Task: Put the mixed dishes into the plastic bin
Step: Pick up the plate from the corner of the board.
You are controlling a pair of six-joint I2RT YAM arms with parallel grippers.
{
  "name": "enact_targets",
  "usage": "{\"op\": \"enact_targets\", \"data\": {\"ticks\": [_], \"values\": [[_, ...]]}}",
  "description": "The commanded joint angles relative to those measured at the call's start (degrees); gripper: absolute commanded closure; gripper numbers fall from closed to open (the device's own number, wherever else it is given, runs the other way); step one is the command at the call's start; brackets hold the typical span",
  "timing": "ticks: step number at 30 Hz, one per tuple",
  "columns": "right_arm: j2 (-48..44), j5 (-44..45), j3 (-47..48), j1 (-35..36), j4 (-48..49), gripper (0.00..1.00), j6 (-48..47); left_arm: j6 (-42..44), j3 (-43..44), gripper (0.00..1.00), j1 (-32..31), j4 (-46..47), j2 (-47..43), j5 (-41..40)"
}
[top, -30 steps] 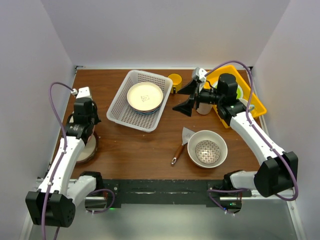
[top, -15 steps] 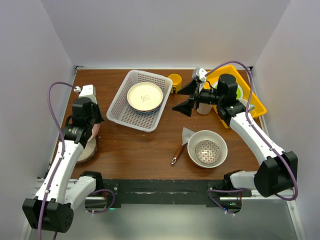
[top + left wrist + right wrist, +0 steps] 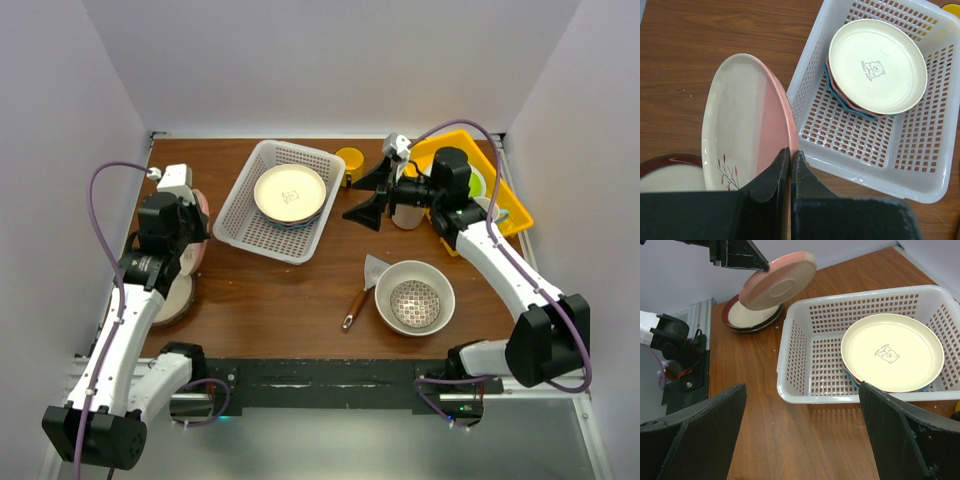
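Note:
My left gripper (image 3: 790,152) is shut on the rim of a pink-edged cream plate (image 3: 747,125), holding it tilted on edge above the table, just left of the plastic bin (image 3: 850,130). The right wrist view shows that plate (image 3: 777,282) lifted over a red-rimmed cream plate (image 3: 747,317). In the bin (image 3: 265,235) a cream bear-print plate (image 3: 290,193) tops a stack of blue and pink plates. My right gripper (image 3: 368,197) hangs open and empty to the right of the bin. A large cream bowl (image 3: 390,280) holds a small patterned bowl (image 3: 413,302).
A yellow mug (image 3: 350,160) stands behind the bin's right corner. A wooden-handled spatula (image 3: 360,290) lies left of the large bowl. A yellow tray (image 3: 510,200) with a lime-green plate (image 3: 478,185) sits at the back right. Walls close in on both sides.
My left arm has risen and shifted slightly toward the bin, bringing the pink-edged plate up off the red-rimmed plate. The right arm has barely moved.

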Motion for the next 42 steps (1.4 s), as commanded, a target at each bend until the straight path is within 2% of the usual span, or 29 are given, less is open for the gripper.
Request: {"op": "enact_targets", "data": {"ticks": [1,11,22,25,27,29,34,38,42], "values": [[1.36,-1.17,-0.54,0.83,3.32,0.02,2.75,0.13,4.59,1.00,-0.29,9.80,-2.38,1.57],[3.38,0.06,0.07,2.85,2.71,0.02,3.01,-2.07,8.36,1.00,-0.29,11.99,-2.56,4.38],[6.28,5.68,2.88,6.54,0.69,0.02,6.35,1.71,9.77,1.00,-0.29,14.63,-2.47,16.85],[9.17,9.27,7.18,10.74,-1.24,0.02,9.16,1.72,8.64,1.00,-0.29,15.94,-3.26,18.79],[12.33,11.12,11.64,12.42,-1.60,0.02,14.05,1.80,8.37,1.00,-0.29,16.39,-3.79,19.85],[14.88,17.00,15.43,15.50,-2.82,0.02,18.02,1.72,7.75,1.00,-0.29,16.83,-4.22,20.98],[24.98,32.38,34.15,21.03,-16.18,0.02,29.97,1.10,6.00,1.00,-0.29,17.97,-5.02,23.10],[27.90,32.49,38.83,22.18,-14.61,0.02,45.51,0.05,4.59,1.00,-0.29,19.11,-5.54,24.77],[30.54,35.12,44.09,24.55,-17.31,0.02,48.54,-0.66,3.45,1.00,-0.29,20.34,-5.54,26.17]]}}
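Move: The left hand already pinches the rim of the pink-and-white plate, whose middle hangs about 35 cm to the left of the right hand, level fore-and-aft and 11 cm lower. From the left hand, the bin's middle lies some 18 cm ahead, 13 cm right and 17 cm below. A dark-rimmed plate is on the board roughly 8 cm behind it, 15 cm left and 21 cm below. The right hand is open and empty. Leftward the right hand reaches for the held plate, easing along and dipping slightly before it speeds up and rises, about 18 cm in all, rolling forward side down some 35 degrees with fingers wide open. The left hand keeps its pinch, lifting the plate about 8 cm and bringing it 7 cm right to meet it, swinging clockwise and tipping up. ##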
